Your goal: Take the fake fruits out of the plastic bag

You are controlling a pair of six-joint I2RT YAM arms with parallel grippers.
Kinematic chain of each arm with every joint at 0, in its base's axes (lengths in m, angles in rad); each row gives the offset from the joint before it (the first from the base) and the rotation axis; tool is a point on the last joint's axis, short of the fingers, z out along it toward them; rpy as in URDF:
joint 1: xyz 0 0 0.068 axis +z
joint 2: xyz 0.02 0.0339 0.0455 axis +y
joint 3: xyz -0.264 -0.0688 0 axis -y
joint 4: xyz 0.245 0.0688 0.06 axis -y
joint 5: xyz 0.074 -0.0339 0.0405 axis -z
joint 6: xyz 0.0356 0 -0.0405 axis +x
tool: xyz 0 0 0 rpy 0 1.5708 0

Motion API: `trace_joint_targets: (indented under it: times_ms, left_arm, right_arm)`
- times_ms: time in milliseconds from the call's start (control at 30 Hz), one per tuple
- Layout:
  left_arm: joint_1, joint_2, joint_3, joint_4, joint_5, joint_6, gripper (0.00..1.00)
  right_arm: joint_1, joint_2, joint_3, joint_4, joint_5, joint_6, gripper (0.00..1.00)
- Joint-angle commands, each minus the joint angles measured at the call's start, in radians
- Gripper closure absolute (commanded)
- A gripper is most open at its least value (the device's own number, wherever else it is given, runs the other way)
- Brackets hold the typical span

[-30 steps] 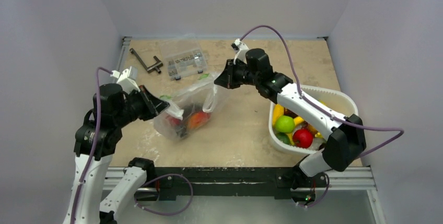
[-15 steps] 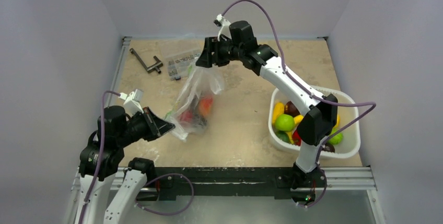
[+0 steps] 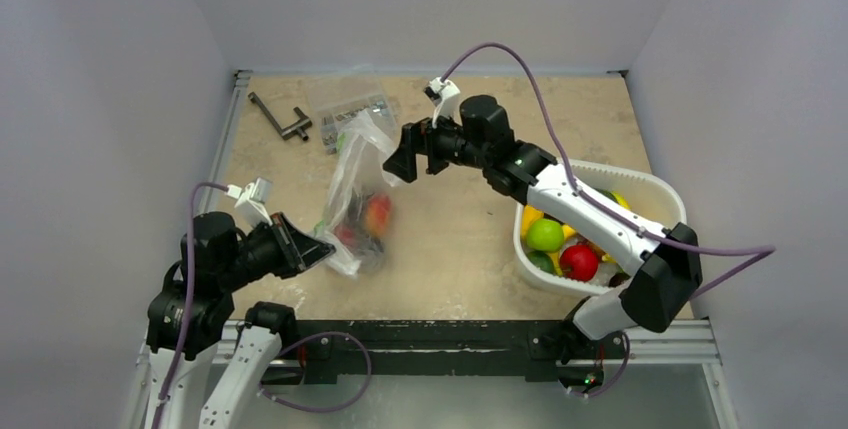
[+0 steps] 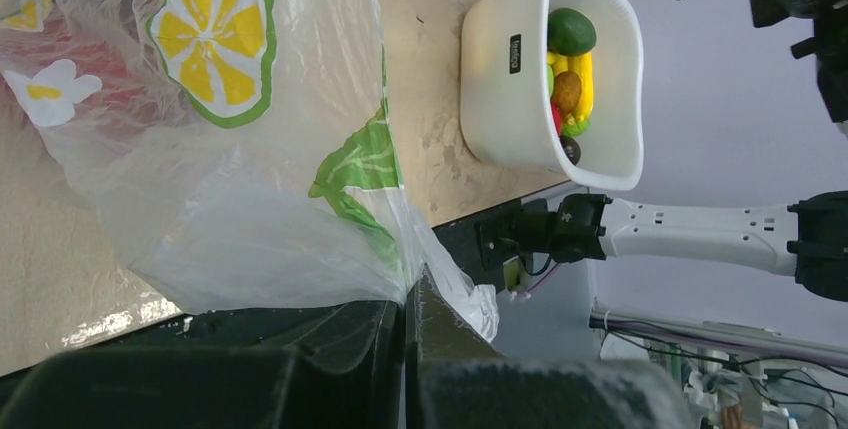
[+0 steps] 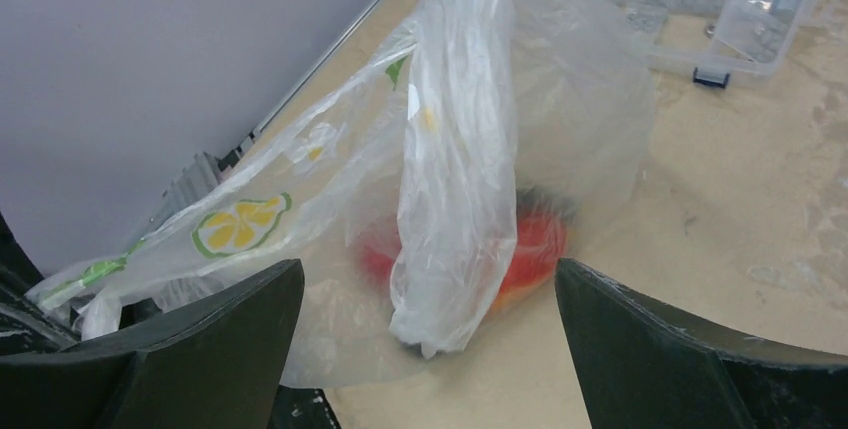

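The plastic bag (image 3: 352, 184), clear film printed with citrus slices, lies slumped mid-table. Through the film I make out fake fruits: an orange-red piece (image 3: 377, 213) and a dark one (image 3: 352, 239). My left gripper (image 3: 322, 251) is shut on the near side of the bag's top edge; in the left wrist view the film (image 4: 230, 149) is pinched where the left gripper (image 4: 410, 294) closes. My right gripper (image 3: 405, 156) hangs open just right of the bag's top, holding nothing. In the right wrist view the bag (image 5: 470, 149) and a red fruit (image 5: 535, 249) sit ahead of the wide-open right gripper (image 5: 428, 274).
A white basket (image 3: 665, 189) at the right holds a green apple (image 3: 545, 236), a red fruit (image 3: 580, 263) and yellow pieces. A clear compartment box (image 3: 350, 114) and a dark metal tool (image 3: 280, 121) lie at the back left.
My right gripper has opened and let go of the bag's top. The bag has slumped onto the table. The left arm has drawn back towards the near edge.
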Motion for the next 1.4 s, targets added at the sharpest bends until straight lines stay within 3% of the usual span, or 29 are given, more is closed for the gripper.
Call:
trace_joint_targets:
  times_ms: [0,167,233,433,500,600,733,867,1033,1067,1133,1200,1367]
  left_arm:
    - [0.007,-0.020,0.023,0.014,0.031,-0.032,1.00]
    - [0.007,-0.024,0.028,-0.013,0.017,-0.022,1.00]
    - [0.007,-0.022,0.033,-0.021,0.023,-0.018,1.00]
    - [0.007,-0.040,0.038,-0.070,-0.002,-0.008,1.00]
    - [0.007,-0.041,0.047,-0.089,-0.005,0.000,1.00]
    - [0.007,-0.053,0.052,-0.103,-0.022,0.002,1.00]
    - [0.007,-0.055,0.096,-0.156,-0.038,0.024,1.00]
    - [0.007,-0.100,0.094,-0.134,-0.010,-0.023,1.00]
    - [0.007,-0.123,0.083,-0.116,0.049,-0.035,1.00]
    - [0.007,-0.121,0.083,-0.119,0.057,-0.027,0.94]
    - [0.007,-0.116,0.099,-0.138,0.062,0.002,0.62]
    - [0.007,-0.121,0.127,-0.151,0.053,0.031,0.39]
    - [0.007,-0.044,0.279,-0.192,0.010,0.154,0.10]
  right_arm:
    - [0.051,0.045,-0.036,0.187,-0.024,-0.042,0.01]
    - [0.061,0.086,-0.057,0.269,0.100,0.025,0.03]
    - [0.061,0.094,-0.055,0.269,0.144,0.051,0.11]
    - [0.062,0.070,0.050,0.169,0.228,0.088,0.72]
    - [0.058,0.070,0.100,0.145,0.278,0.071,0.84]
    - [0.029,0.122,0.248,0.057,0.306,0.066,0.95]
    - [-0.012,0.228,0.459,-0.024,0.289,0.047,1.00]
    - [-0.037,0.386,0.717,-0.138,0.166,0.063,1.00]
    - [-0.037,0.439,0.783,-0.151,0.068,0.085,1.00]
    - [-0.036,0.431,0.761,-0.137,0.054,0.086,1.00]
    - [-0.036,0.403,0.692,-0.096,0.025,0.094,1.00]
    - [-0.036,0.371,0.620,-0.065,0.014,0.104,1.00]
    - [-0.025,0.282,0.458,0.002,-0.001,0.117,0.96]
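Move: The bag's loose rim hangs just off the right hand's open fingers, about 2 cm ahead, 3 cm left and 4 cm below. The fake fruits in the bag lie some 11 cm left, about 1 cm ahead and 22 cm below that hand; the parts box is about 23 cm ahead and 13 cm left, 25 cm below. The left hand already pinches another bit of rim, with the fruits roughly 13 cm ahead, 6 cm right and 20 cm below it. The bag's loose rim is taken by the right hand, which dips left and down about 4 cm and pinches it shut, then sweeps it up some 15 cm while going forward, and sinks about halfway back, ending farther forward and left than it began. The left hand keeps its pinch while easing back about 5 cm, rising slightly, then opens and lets its rim go near the end. ##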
